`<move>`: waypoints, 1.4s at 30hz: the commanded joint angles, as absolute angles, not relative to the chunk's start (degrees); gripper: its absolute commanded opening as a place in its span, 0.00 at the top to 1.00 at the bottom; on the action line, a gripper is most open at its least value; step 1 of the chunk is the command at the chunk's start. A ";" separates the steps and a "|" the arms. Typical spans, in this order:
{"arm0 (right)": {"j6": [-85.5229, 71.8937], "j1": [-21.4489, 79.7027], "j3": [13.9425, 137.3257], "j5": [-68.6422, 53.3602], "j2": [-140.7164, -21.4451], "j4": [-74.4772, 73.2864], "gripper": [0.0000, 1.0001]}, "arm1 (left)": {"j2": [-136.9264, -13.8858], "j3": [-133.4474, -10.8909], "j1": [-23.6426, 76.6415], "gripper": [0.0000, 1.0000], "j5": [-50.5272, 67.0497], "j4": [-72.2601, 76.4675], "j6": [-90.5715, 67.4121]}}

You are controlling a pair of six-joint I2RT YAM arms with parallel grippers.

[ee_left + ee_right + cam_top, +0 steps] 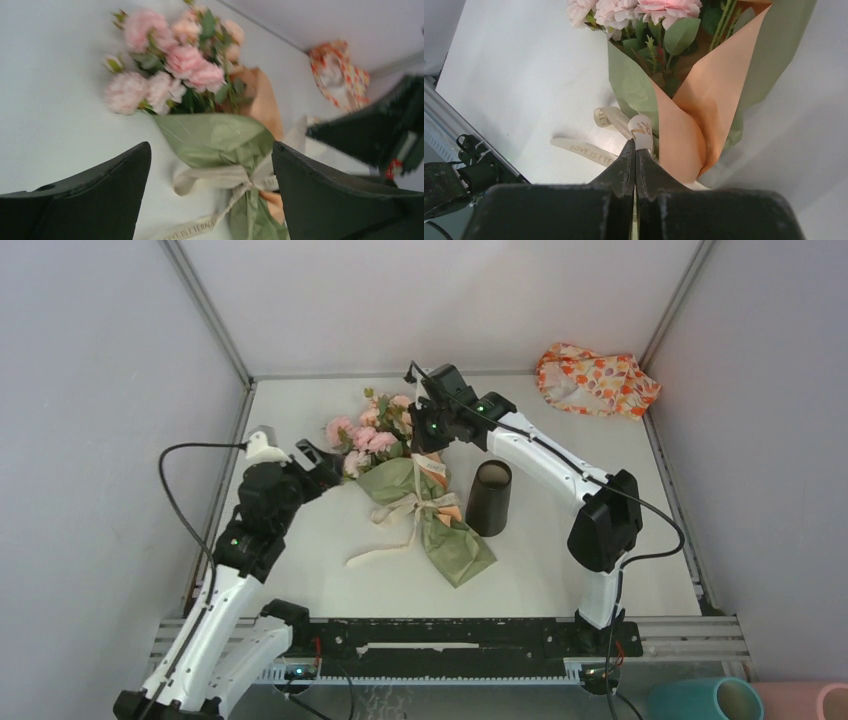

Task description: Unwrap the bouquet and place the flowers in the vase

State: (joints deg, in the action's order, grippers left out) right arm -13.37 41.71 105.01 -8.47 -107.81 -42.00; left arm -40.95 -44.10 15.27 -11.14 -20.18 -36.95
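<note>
The bouquet [415, 490] lies on the table, pink roses toward the back left, in sage-green and orange-brown paper tied with a cream ribbon [385, 545]. My right gripper [432, 440] hangs over the bouquet's upper wrap. In the right wrist view it [635, 145] is shut, with a loop of the ribbon [642, 131] pinched at its tips. My left gripper [318, 462] stands open just left of the flowers. From its wrist the gripper [211, 150] frames the ribbon knot [245, 177] without touching it. The black vase [490, 497] stands upright right of the bouquet.
An orange-and-white patterned cloth [597, 380] lies at the back right corner. A teal cylinder [700, 700] and a pink one [810, 700] sit off the table at the bottom right. Grey walls enclose the table on three sides.
</note>
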 commanded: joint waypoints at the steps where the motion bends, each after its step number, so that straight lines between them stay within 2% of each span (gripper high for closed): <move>1: -14.22 41.08 105.35 -12.27 -107.58 -39.28 1.00 | -40.61 -38.53 20.84 0.05 -1.63 -8.17 -33.40; 6: -14.41 40.15 105.21 -12.87 -107.63 -38.96 1.00 | -44.38 -31.63 30.23 0.02 -1.64 1.34 -33.27; 11: -14.50 39.44 104.94 -12.79 -106.37 -38.68 1.00 | -53.88 -29.79 37.97 0.03 -5.06 6.83 -31.73; 15: -14.59 38.83 104.09 -12.53 -104.88 -38.33 1.00 | -61.85 -30.67 39.81 0.12 -5.05 8.89 -31.13; 21: -14.67 37.27 102.08 -12.65 -102.40 -37.54 1.00 | -69.88 -32.12 40.75 0.37 -3.70 10.83 -31.33; 35: -15.55 35.00 99.63 -14.44 -100.88 -35.92 1.00 | -80.38 -34.82 43.68 0.47 -3.51 11.69 -32.23; 39: -15.56 35.07 99.41 -14.67 -100.64 -35.77 1.00 | -83.63 -37.09 43.68 0.56 -4.62 11.25 -31.25; 42: -15.56 35.07 99.38 -14.76 -100.74 -35.77 1.00 | -84.94 -38.56 43.68 0.71 -5.96 10.35 -31.14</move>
State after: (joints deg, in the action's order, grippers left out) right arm -14.48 35.24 99.02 -14.11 -103.66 -38.57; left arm -83.77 -35.07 43.40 -4.23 8.86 -31.92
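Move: The ribbon tail just under the bouquet's knot lies some 19 cm to the left gripper's right, 3 cm back and about 21 cm below. The knot is some 3 cm ahead of the tail, the flower heads 18 cm ahead and 7 cm left of it, and the vase 15 cm to its right, about level. From the right gripper, already shut on another ribbon end, the knot lies some 6 cm back and 15 cm below, neither left nor right. Swing the open left gripper right and down past the flower heads, then mostly down, about 20 cm each way, turning some 35 degrees clockwise and tipping its fingers down. Bring the fingertips either side of the ribbon tail below the knot and close to roughly half open. Keep the right gripper shut on its ribbon end and draw it about 4 cm to the right, slightly forward. ##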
